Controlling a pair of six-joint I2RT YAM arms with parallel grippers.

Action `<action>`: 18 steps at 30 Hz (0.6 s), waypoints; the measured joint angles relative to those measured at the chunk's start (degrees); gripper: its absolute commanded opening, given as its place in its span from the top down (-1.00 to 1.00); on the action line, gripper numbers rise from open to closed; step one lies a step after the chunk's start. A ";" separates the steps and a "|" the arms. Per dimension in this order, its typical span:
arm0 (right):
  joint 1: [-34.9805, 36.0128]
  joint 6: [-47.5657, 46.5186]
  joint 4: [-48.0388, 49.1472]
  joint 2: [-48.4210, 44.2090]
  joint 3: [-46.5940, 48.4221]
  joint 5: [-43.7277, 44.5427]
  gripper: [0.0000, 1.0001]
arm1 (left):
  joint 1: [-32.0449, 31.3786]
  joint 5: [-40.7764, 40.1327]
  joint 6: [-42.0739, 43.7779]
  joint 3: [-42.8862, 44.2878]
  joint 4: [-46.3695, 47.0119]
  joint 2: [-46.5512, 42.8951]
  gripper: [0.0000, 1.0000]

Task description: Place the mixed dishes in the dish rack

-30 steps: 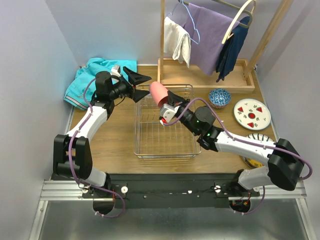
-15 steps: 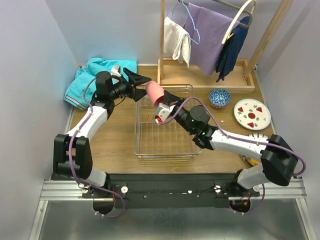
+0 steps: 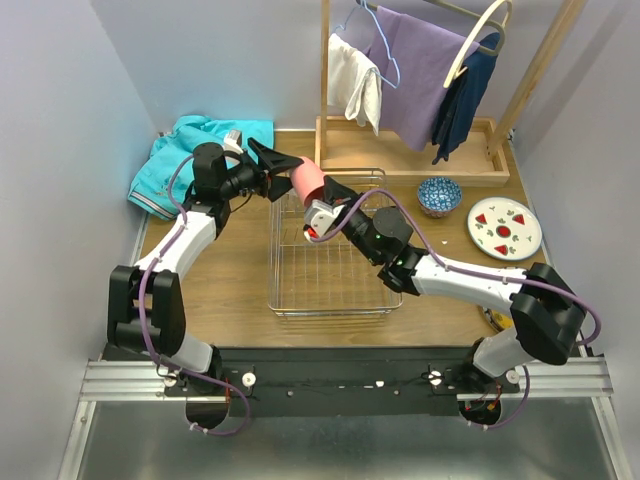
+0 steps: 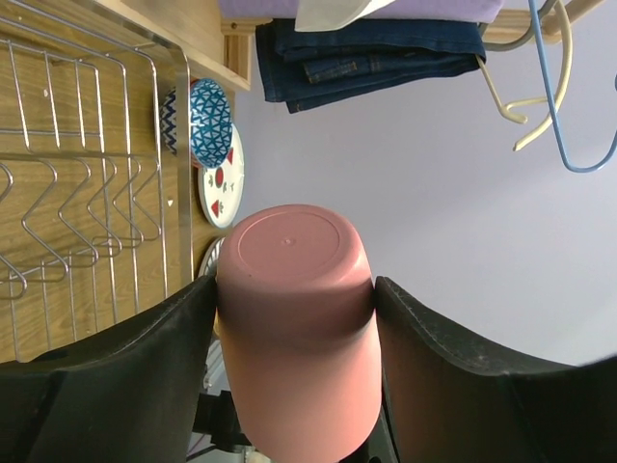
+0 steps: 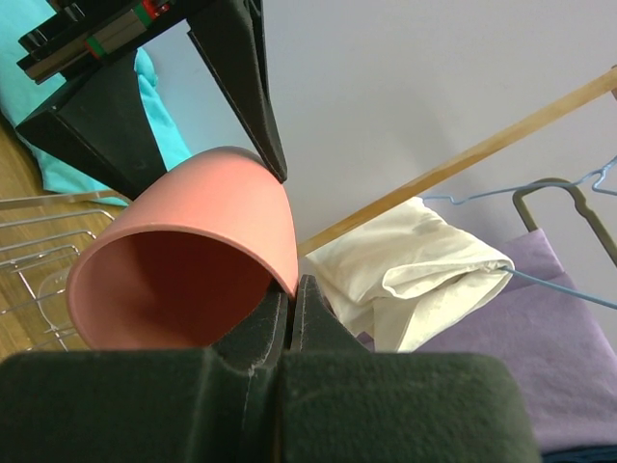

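A pink cup [image 3: 306,180] hangs on its side in the air over the far left corner of the silver wire dish rack [image 3: 276,270]. My right gripper [image 3: 322,196] is shut on the cup's rim, one finger inside and one outside [image 5: 294,282]. From the left, my left gripper [image 3: 293,177] straddles the cup's closed end. In the left wrist view both black fingers [image 4: 154,357] touch the sides of the cup [image 4: 294,318]. A blue-patterned bowl [image 3: 439,196] and a white plate with red fruit motifs [image 3: 504,228] sit on the table right of the rack.
A wooden clothes rack [image 3: 420,150] hung with garments stands at the back right. A teal cloth [image 3: 185,155] lies at the back left, behind my left arm. A clear glass sits in the rack under the cup.
My right arm has carried the pink cup leftward, in between the left gripper's fingers. The left jaws have narrowed from wide open until they touch the cup.
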 measured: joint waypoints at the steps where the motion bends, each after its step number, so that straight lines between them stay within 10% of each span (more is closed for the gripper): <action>1: 0.00 -0.02 -0.07 0.00 0.00 0.11 0.92 | -0.02 0.00 0.15 0.00 0.28 0.11 -0.31; 4: 0.00 -0.11 -0.44 -0.02 0.02 0.15 -0.15 | -0.02 -0.04 0.63 0.02 1.03 0.31 -0.22; 7: 0.22 -0.09 -3.61 -0.26 0.61 0.79 -0.65 | -0.15 -0.02 2.51 1.03 1.42 0.90 -0.12; 18: 0.44 15.76 -37.64 -23.98 3.19 8.98 -0.93 | -0.68 -0.15 23.37 16.81 -1.64 9.53 -0.01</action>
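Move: The pink cup is between my left hand's fingers, within about 1 cm of the hand point, its mouth turned towards my right hand; from my right hand, which pinches the rim, its middle is roughly 3 cm ahead and 5 cm left. From my left hand, the dish rack's middle is about 23 cm below, 9 cm right and 1 cm back, and the glass is some 9 cm straight ahead and 21 cm below. The blue bowl is about 15 cm ahead and 27 cm right of my right hand, well below. I finish nipping the cup's sides with my left fingers and hold it still while my right fingers open nearly wide off the rim; then my right hand backs away quickly, about 9 cm to the right and 5 cm back, rising a little and tipping down. Meanwhile my left hand carries the cup about 5 cm forward and 3 cm up, tilting some 25 degrees so its forward side rises. ##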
